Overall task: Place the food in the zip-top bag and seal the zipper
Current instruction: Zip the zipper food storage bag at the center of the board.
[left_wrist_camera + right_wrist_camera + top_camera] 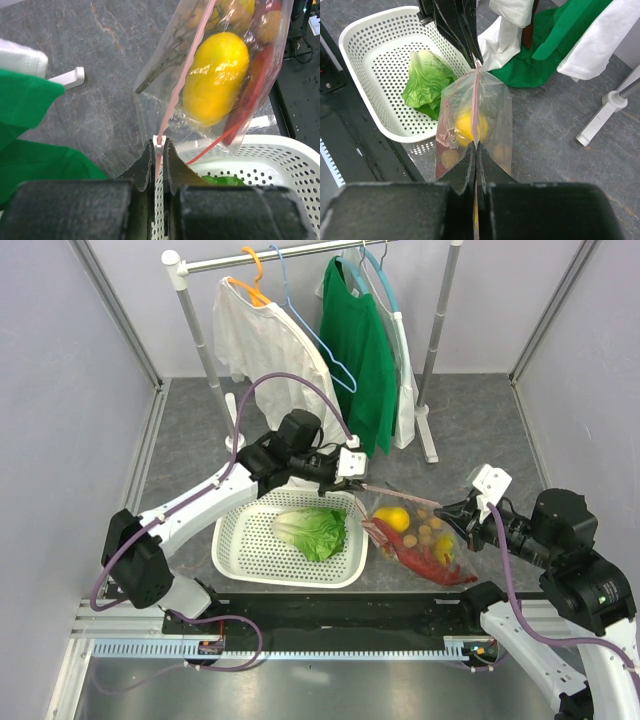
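Observation:
The clear zip-top bag [418,540] hangs stretched between my two grippers, just right of the basket. Inside it I see a yellow lemon [393,518], brown longans [430,533] and the red lobster [432,566]. My left gripper [158,143] is shut on the pink zipper [186,75] at its white slider, at the bag's left end. My right gripper [476,145] is shut on the zipper [475,97] at the opposite end. The green lettuce [315,531] lies in the white basket [240,540], outside the bag.
Behind the arms stands a clothes rack [200,335] with a white shirt [262,345] and a green shirt [358,340]; its foot [428,440] rests on the grey tabletop. A black rail [330,615] runs along the near edge.

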Motion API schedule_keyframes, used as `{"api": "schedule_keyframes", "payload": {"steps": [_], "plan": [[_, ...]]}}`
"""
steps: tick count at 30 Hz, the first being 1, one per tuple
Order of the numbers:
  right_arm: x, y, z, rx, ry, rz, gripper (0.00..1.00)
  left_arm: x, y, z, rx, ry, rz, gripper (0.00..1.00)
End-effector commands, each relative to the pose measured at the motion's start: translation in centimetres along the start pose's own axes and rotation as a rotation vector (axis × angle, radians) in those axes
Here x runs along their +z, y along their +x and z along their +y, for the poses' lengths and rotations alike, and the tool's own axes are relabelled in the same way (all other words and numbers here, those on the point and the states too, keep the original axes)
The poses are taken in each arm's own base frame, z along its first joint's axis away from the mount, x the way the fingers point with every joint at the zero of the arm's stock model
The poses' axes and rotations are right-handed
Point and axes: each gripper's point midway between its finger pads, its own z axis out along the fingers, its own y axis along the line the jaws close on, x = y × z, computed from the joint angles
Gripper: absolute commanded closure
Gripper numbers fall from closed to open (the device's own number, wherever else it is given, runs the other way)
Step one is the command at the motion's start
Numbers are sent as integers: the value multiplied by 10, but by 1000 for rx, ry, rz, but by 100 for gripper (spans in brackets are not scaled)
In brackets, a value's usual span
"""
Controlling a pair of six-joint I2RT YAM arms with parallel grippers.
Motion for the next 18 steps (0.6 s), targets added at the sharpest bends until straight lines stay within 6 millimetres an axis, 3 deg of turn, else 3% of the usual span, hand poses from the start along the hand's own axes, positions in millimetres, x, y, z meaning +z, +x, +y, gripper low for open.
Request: {"api": "schedule_keyframes", "payload": {"steps": [1, 11, 14, 15, 18], "plan": [[-12, -33, -7, -59, 47, -97, 100, -18, 30, 6, -28, -22, 59, 98], [-12, -32, -6, -58, 46, -96, 100, -47, 62, 4, -8, -36, 137, 98], [-10, -30, -4, -58, 28, -89, 100, -49, 53, 4, -14, -31, 115, 77], [-9, -31, -1, -60, 11, -93, 100, -50, 40, 3, -26, -20, 75, 59], [-7, -28, 2, -62, -11, -89, 100, -46, 14, -1, -47, 11, 6, 42]]}}
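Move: My left fingers are shut on the slider near the basket-side end of the bag's zipper; that end lies about 2 cm further left and 1 cm lower. The mango in the bag is some 8 cm to my left hand's right and 7 cm back, the lettuce in the basket about 8 cm left and 6 cm back, roughly 14 cm below. From my right hand, that zipper end lies around 21 cm left, 5 cm ahead and some 7 cm lower. Still pinching the slider, I draw my left hand about 5 cm to my left and some 3 cm down, away from my right hand and out over the basket, to bring the slider to the zipper's end. Only at the last do I open these fingers, to about half, letting go of it. My right hand stays put, shut on the zipper's other end. ##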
